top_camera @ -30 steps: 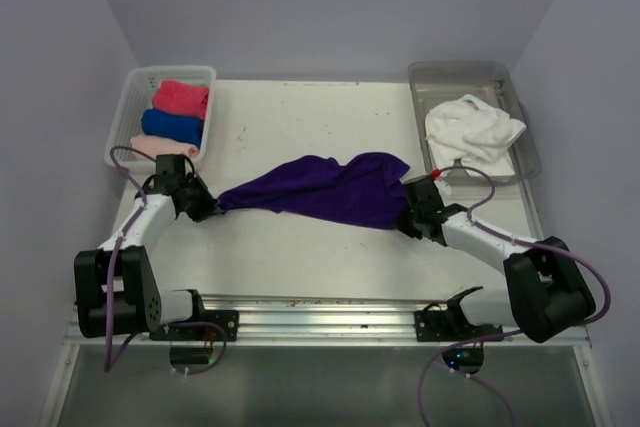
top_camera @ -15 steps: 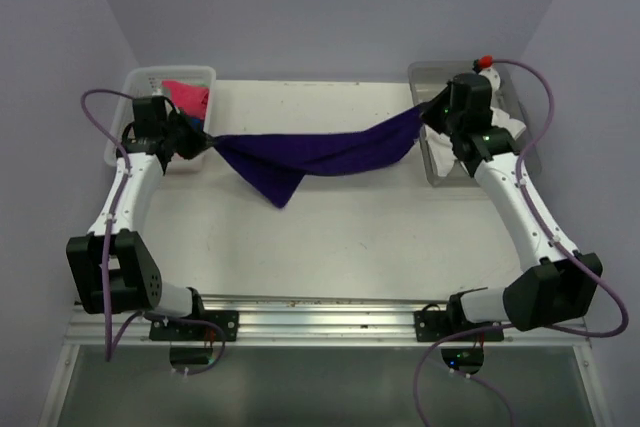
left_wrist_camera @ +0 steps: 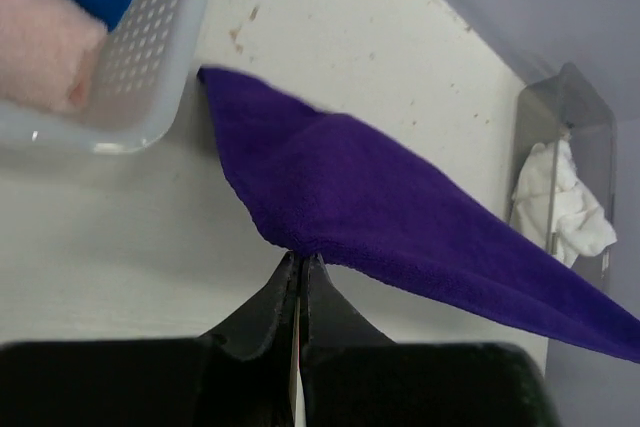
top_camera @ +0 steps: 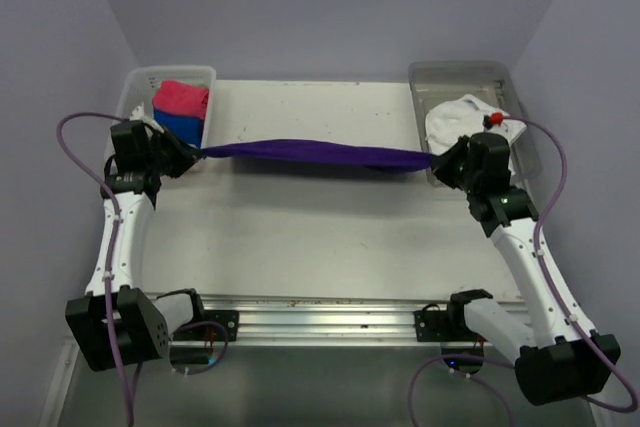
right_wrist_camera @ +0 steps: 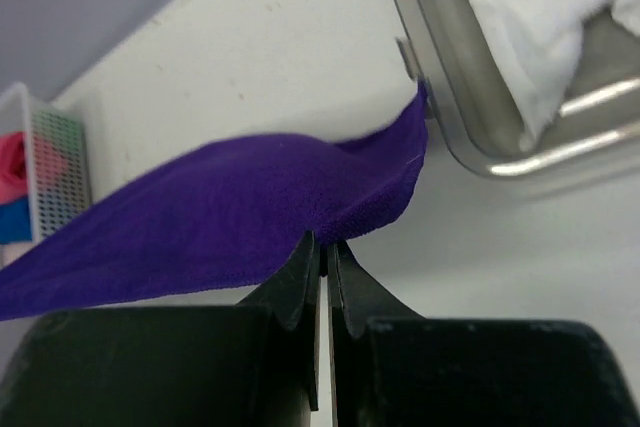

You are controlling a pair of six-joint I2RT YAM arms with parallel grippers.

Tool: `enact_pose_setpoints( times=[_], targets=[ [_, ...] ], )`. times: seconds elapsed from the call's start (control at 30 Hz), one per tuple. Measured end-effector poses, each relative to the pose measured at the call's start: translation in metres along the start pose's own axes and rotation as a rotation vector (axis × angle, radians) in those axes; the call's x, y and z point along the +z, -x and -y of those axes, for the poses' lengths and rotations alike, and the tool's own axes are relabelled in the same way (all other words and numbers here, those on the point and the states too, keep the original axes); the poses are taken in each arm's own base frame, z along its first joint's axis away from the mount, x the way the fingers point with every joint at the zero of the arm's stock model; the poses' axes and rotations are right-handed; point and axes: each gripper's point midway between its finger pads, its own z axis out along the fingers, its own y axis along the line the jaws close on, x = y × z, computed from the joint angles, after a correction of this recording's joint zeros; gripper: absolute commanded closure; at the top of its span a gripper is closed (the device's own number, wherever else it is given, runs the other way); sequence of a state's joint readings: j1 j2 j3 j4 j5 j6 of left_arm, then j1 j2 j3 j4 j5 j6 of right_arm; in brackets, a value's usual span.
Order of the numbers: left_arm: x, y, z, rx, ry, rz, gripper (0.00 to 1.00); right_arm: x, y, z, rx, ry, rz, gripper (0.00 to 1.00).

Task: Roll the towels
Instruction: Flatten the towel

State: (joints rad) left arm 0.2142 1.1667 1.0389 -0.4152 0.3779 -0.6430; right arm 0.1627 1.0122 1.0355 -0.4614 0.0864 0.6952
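Note:
A deep purple towel hangs stretched taut across the table between my two grippers. My left gripper is shut on its left edge, beside the basket; in the left wrist view the purple towel rises from the pinched tips of the left gripper. At the tray's near corner my right gripper is shut on the right edge, and the right wrist view shows the purple towel clamped in the right gripper. A crumpled white towel lies in the tray.
A white lattice basket at the back left holds rolled hot pink, blue and pale pink towels. The grey plastic tray stands at the back right. A metal rail runs along the near edge.
Both arms rose and pulled apart, drawing the purple towel from a sagging drape into a straight taut band. The left gripper rose to the basket's near right corner; the right gripper rose to the tray's near corner.

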Motion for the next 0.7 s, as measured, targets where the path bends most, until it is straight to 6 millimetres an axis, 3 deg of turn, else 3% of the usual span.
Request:
enact_pose_setpoints(
  times=[0.07,0.2,0.27,0.3,0.33,0.37,0.4,0.5,0.7],
  targets=[
    [0.003,-0.028,-0.024,-0.016,0.048,-0.049,1.00,0.000,-0.035,0.027,-0.006,-0.043,-0.065,1.00],
    [0.008,-0.110,-0.089,-0.077,0.205,-0.244,0.80,-0.002,-0.116,0.087,-0.012,-0.156,-0.253,1.00],
    [0.007,-0.144,-0.113,-0.110,0.274,-0.350,0.70,-0.005,-0.145,0.108,-0.008,-0.205,-0.324,0.76],
    [0.006,-0.157,-0.122,-0.126,0.304,-0.396,0.63,-0.009,-0.161,0.121,-0.004,-0.242,-0.370,0.58],
    [0.005,-0.164,-0.126,-0.131,0.319,-0.419,0.57,-0.012,-0.171,0.129,0.005,-0.269,-0.397,0.52],
    [0.004,-0.169,-0.131,-0.141,0.337,-0.437,0.55,-0.015,-0.177,0.134,0.005,-0.284,-0.419,0.48],
    [0.003,-0.171,-0.132,-0.145,0.346,-0.445,0.44,-0.018,-0.180,0.137,0.005,-0.292,-0.429,0.45],
    [0.002,-0.170,-0.135,-0.140,0.366,-0.433,0.36,-0.023,-0.180,0.137,0.014,-0.289,-0.418,0.41],
    [-0.005,-0.168,-0.147,-0.114,0.449,-0.416,0.38,-0.027,-0.170,0.131,0.021,-0.256,-0.369,0.41]
  ],
)
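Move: Between the two shut grippers the purple towel is already stretched in the air. The table spot for its left near corner lies about 13 cm back from the left hand, 3 cm right and 22 below; the white basket's middle is some 15 cm ahead and 10 left. From the right hand, its corner's spot is roughly 13 cm back, straight in line, 25 below; the grey bin is 15 cm ahead and 9 right, its white towel 12 ahead and 9 right. Swinging down and back together, both hands lower the purple towel's near edge to the table, each dropping nearly 20 cm while drawing about 11 cm towards the bases. The wrists tip the fingers down, left about 35 degrees and right nearly 30; near the bottom both grippers open wide and let go of the corners, the right then rising slightly. ##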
